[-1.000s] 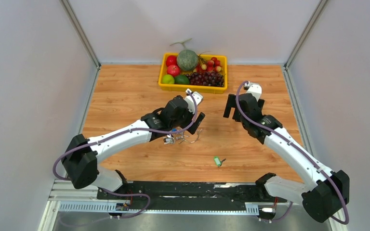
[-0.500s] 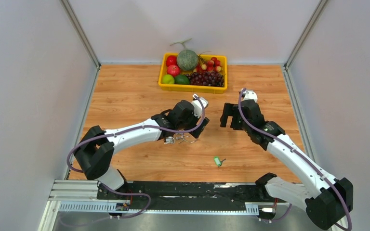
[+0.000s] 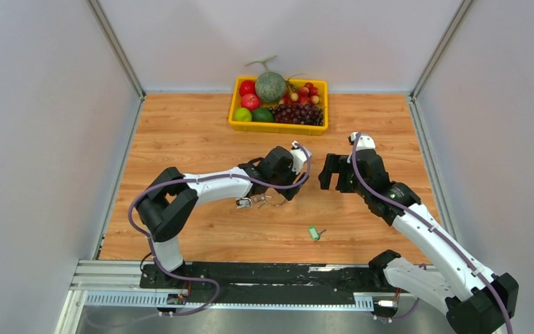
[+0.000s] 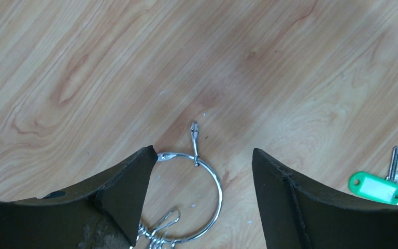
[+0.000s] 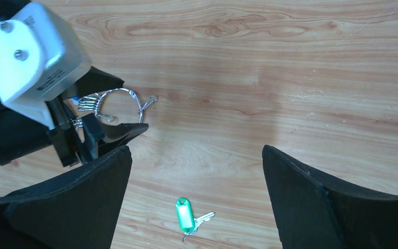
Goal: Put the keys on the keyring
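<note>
The keyring (image 4: 219, 193), a thin silvery wire ring with a small clasp (image 4: 194, 136), lies flat on the wooden table. A few small silvery keys (image 4: 155, 234) lie bunched at its left side. My left gripper (image 4: 203, 153) is open and hovers low over the ring, its jaws either side of it and apart from it. In the top view the ring (image 3: 273, 202) lies just below the left gripper (image 3: 290, 189). A key with a green tag (image 5: 185, 213) lies loose on the table (image 3: 313, 233). My right gripper (image 5: 196, 150) is open and empty above it, and shows in the top view (image 3: 329, 172).
A yellow basket (image 3: 278, 126) of fruit stands at the back middle of the table. White walls close in the left, right and far sides. The left arm's wrist (image 5: 31, 52) fills the upper left of the right wrist view.
The left arm has swung its elbow in and carried its gripper a little right, over the ring. The right gripper has edged left and nearer. The ring and green key have not moved.
</note>
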Controlling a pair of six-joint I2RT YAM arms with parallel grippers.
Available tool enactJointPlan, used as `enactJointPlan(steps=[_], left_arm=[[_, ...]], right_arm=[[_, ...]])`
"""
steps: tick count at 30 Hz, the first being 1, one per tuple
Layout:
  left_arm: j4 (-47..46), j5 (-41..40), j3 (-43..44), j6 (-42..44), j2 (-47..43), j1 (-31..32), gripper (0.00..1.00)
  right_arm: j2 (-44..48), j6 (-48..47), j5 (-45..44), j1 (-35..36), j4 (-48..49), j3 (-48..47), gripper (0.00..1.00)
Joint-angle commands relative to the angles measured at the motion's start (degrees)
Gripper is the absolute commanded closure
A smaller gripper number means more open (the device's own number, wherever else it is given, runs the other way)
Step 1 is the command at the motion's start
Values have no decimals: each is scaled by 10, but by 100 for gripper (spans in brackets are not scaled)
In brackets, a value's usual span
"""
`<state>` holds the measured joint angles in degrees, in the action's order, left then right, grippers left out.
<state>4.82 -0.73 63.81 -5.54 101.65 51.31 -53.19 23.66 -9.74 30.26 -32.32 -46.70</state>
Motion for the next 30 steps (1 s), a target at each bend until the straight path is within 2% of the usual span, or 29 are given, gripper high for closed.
enactJointPlan(steps=[1, 9, 30], left_arm=[[-28, 36, 41, 8, 17, -2, 24], [-19, 35, 56, 24, 51, -2, 45], [2, -17, 62, 42, 96, -2, 50]], right_arm=[[14, -1, 22, 2, 0, 4, 0], [20, 6, 30, 2, 0, 4, 0], [9, 19, 47, 3, 6, 8, 0]])
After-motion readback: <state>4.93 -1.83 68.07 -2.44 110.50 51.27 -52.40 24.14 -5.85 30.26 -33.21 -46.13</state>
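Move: The keyring's upright hook lies just under the left hand, some 2 cm ahead, 1 cm to its right and 5 cm below. The ring's middle is about 1 cm back and 4 cm to the left hand's left, with the metal clips farther along, 2 cm back and 12 cm left; the green-tagged key lies 12 cm back and 10 cm right. From the idle right hand the hook is some 6 cm ahead, 12 cm left and 15 cm below. The left hand first shifts nearly 2 cm to its right while its fingers narrow from wide open, then sinks for a total of about 4 cm towards the keyring's upright hook, easing about 1 cm forward and 1 cm back to the left. The fingers stop at about half open with their tips on either side of the hook, still pointing slantwise down and hardly turning; no grip on the hook is made. ##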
